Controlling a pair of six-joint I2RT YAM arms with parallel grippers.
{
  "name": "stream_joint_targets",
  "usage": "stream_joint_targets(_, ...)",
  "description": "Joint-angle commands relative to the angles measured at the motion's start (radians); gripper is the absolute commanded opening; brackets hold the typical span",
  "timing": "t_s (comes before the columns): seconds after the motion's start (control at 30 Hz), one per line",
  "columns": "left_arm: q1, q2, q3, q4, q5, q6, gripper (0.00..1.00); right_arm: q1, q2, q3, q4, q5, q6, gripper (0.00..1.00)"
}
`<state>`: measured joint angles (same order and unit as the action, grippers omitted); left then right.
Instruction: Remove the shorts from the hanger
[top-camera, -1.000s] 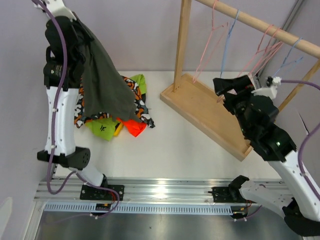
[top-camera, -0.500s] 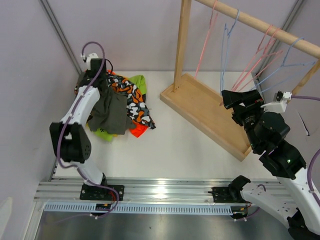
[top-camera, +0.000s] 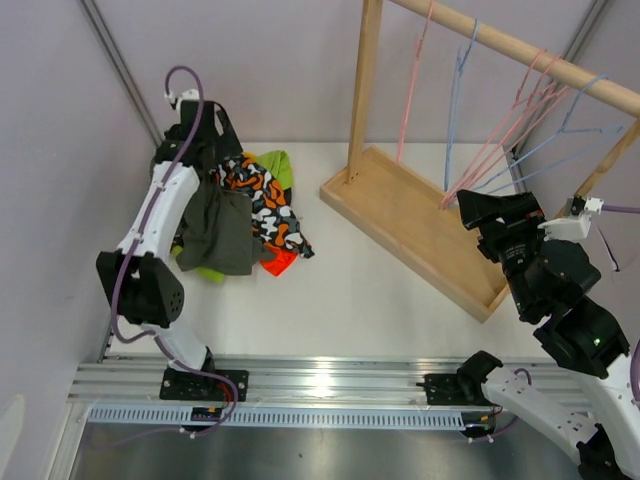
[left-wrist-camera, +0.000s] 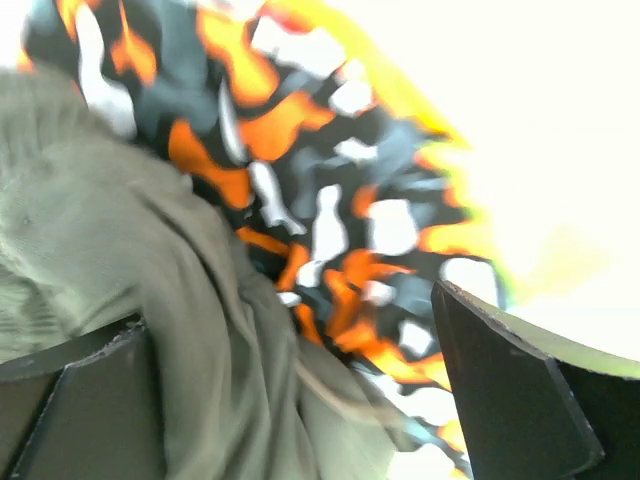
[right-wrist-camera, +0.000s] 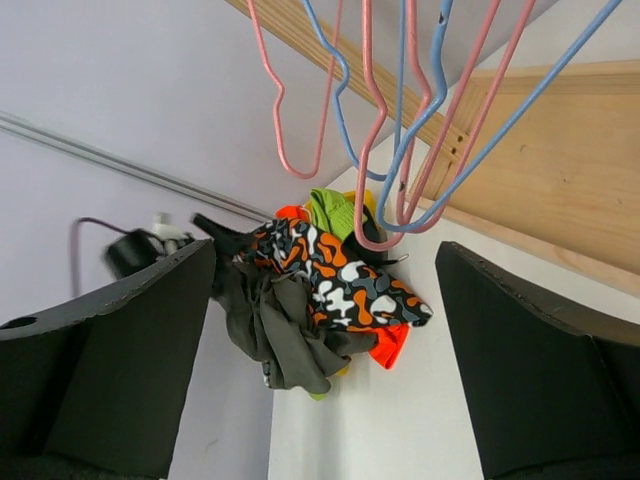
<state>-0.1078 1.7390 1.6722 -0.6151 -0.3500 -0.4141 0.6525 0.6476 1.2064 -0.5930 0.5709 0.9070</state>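
The shorts lie in a heap at the table's back left: dark olive shorts (top-camera: 222, 232) on top, camouflage shorts (top-camera: 265, 205) beside them, lime green (top-camera: 280, 165) and orange (top-camera: 280, 262) ones showing at the edges. My left gripper (top-camera: 213, 160) hovers over the heap, open; its wrist view shows the olive cloth (left-wrist-camera: 120, 300) and camouflage print (left-wrist-camera: 330, 200) just below the spread jaws of the left gripper (left-wrist-camera: 300, 400). The pink and blue hangers (top-camera: 455, 110) hang bare on the rod. My right gripper (top-camera: 490, 215) stands open and empty near the rack, facing the heap (right-wrist-camera: 340, 280).
A wooden rack with a flat base (top-camera: 400, 215), an upright post (top-camera: 365, 90) and a slanted rod (top-camera: 520, 50) fills the back right. Several bare hangers (right-wrist-camera: 400, 150) dangle close in front of the right wrist camera. A purple wall runs along the left.
My left arm came down from high up with the olive shorts, laid them on the heap and opened its jaws. My right arm drew back a little from the rack.
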Motion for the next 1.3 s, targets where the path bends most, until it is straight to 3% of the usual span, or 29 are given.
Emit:
stream_joint_targets(0.0, -0.036, -0.154, 0.202, -0.061, 0.065, 0.046, 0.99, 0.004, 0.004, 0.016, -0.007, 0.009, 0.007, 0.98)
stream_joint_targets(0.2, -0.15, -0.335, 0.268, -0.146, 0.052, 0.138, 0.99, 0.004, 0.027, 0.034, -0.045, -0.005, -0.025, 0.99)
stream_joint_targets(0.3, -0.176, -0.51, 0.126, -0.111, 0.074, 0.135, 0.99, 0.004, 0.056, 0.061, -0.054, -0.06, -0.129, 0.99)
stream_joint_targets(0.33, -0.187, -0.565, -0.04, -0.088, 0.109, 0.136, 0.99, 0.004, 0.063, 0.064, -0.08, -0.069, -0.17, 0.99)
stream_joint_targets(0.57, -0.216, -1.089, -0.576, 0.047, 0.228, 0.107, 0.99, 0.007, -0.07, -0.073, -0.038, -0.181, -0.286, 0.99)
stream_joint_targets(0.83, -0.216, -1.415, -0.807, 0.037, 0.125, 0.109, 0.99, 0.007, -0.287, -0.238, 0.01, -0.316, -0.358, 0.99)
stream_joint_targets(1.03, -0.216, -1.535, -0.908, 0.015, 0.152, 0.089, 0.99, 0.006, -0.436, -0.312, -0.08, -0.214, -0.399, 0.99)
stream_joint_targets(1.27, -0.219, -1.504, -0.91, 0.006, 0.169, 0.107, 0.99, 0.007, -0.511, -0.315, -0.117, -0.074, -0.424, 0.99)
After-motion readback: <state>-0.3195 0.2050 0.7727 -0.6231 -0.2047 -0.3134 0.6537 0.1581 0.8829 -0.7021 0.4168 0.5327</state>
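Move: The left hand hovers over the far end of the pile. The middle of the just-released olive shorts lies about 10 cm back from it, 3 cm left and 12 cm below. The camouflage shorts are some 7 cm back and 8 cm right, the green shorts level ahead and 12 cm right, both 13 cm below. From the right hand, the olive shorts lie roughly 16 cm ahead, 52 cm left and 31 cm below; the hangers hang about 15 cm ahead, 2 cm right and 5 cm higher. Clear of the olive shorts with its fingers already open, the left hand rises over 20 cm, drawing back as it climbs, then keeps pulling back towards its base and sinks, some 30 cm back in all. Its fingers tip up about 35 degrees and swing clockwise. The right hand, also open, backs down and away from the hangers, rolling its left side down. ##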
